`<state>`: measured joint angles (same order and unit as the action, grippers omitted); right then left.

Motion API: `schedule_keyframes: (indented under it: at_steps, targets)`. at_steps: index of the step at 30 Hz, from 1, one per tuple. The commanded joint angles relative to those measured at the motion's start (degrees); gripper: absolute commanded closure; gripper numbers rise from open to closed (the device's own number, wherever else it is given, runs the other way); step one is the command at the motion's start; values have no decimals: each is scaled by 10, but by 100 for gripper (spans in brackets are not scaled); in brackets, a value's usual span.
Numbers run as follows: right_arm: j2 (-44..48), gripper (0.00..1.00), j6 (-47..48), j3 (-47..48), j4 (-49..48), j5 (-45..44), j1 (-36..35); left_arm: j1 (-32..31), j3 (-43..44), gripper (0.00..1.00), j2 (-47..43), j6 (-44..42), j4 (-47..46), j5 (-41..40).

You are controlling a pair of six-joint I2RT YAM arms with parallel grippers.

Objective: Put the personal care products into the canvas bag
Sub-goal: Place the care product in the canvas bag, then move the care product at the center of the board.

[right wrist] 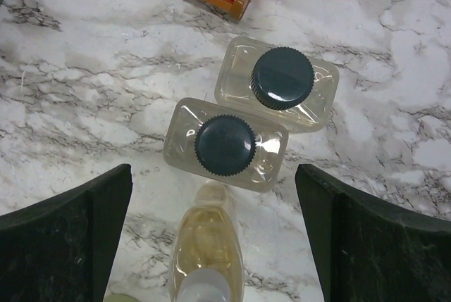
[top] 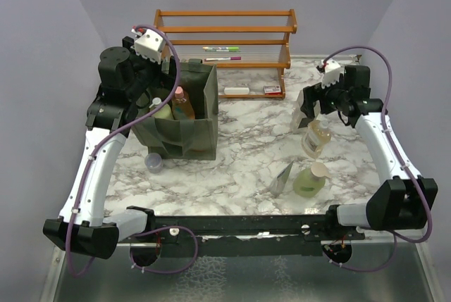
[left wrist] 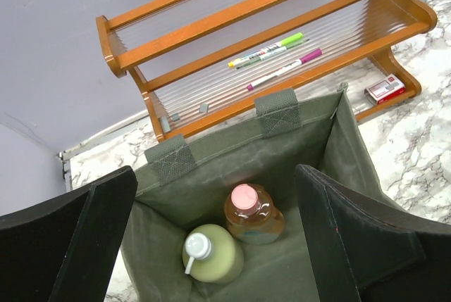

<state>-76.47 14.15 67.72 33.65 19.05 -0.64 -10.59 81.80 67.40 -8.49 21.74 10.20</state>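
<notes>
The olive canvas bag (top: 190, 122) stands open at the left. A pale green bottle (left wrist: 213, 253) and an orange bottle with a pink cap (left wrist: 254, 214) stand upright inside it. My left gripper (left wrist: 215, 172) hangs open above the bag's mouth, holding nothing. At the right, my right gripper (right wrist: 213, 168) is open over two clear bottles with black caps (right wrist: 225, 143) (right wrist: 282, 80), touching neither. An amber pump bottle (top: 316, 139), a green pump bottle (top: 310, 181) and a grey pouch (top: 283, 177) sit on the marble nearer the front.
A wooden slatted rack (top: 225, 41) stands at the back with green and pink markers (top: 222, 53) on its shelf. A small red-and-white box (top: 271, 89) lies under it. A lavender cup (top: 153, 162) sits in front of the bag.
</notes>
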Motion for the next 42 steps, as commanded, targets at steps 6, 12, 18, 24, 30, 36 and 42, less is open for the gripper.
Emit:
schedule_keyframes:
  at_steps: [6, 12, 18, 24, 30, 36, 42]
  targets:
    - [-28, 1, -25, -36, -81, -81, -22, 3, -1, 3, -15, 0, -4, -4]
    - [-53, 1, -29, -43, -102, -88, -29, 2, -1, 3, -11, 0, -5, 2]
    - [-74, 5, -38, -50, -115, -82, -39, 3, -4, 3, -8, 0, -7, 4]
    - [-80, 25, -34, -48, -113, -71, -42, 3, -4, 3, -10, -6, -5, 6]
    - [-51, 44, 19, -51, -92, 24, -66, 3, 16, 3, -6, -18, 4, 12]
    - [-49, 52, 76, -38, -52, 83, -141, 3, 42, 3, 2, -28, 19, 61]
    - [-63, 52, 152, -31, 0, 151, -231, 2, 45, 1, 1, -42, 39, 116]
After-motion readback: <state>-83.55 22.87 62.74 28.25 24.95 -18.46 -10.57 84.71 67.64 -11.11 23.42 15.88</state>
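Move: The nearer clear bottle with a dark cap stands about 3 cm ahead of the right hand and 1 cm left, its middle some 9 cm below. The farther clear bottle is roughly 5 cm beyond it and 1 cm to its right; the pump bottle is about 6 cm nearer the base than the first and 4 cm to its right. From the left hand the nearer bottle lies some 42 cm right, 2 cm ahead and about 29 cm down. The right fingers pinch the nearer dark-capped bottle by its upper body, after the open hand sinks about 6 cm and edges forward over it. Keeping that grip and height, the hand then drags the bottle along the table some 11 cm left and 5 cm back, away from the farther bottle and towards the canvas bag, swinging about 30 degrees counter-clockwise. ##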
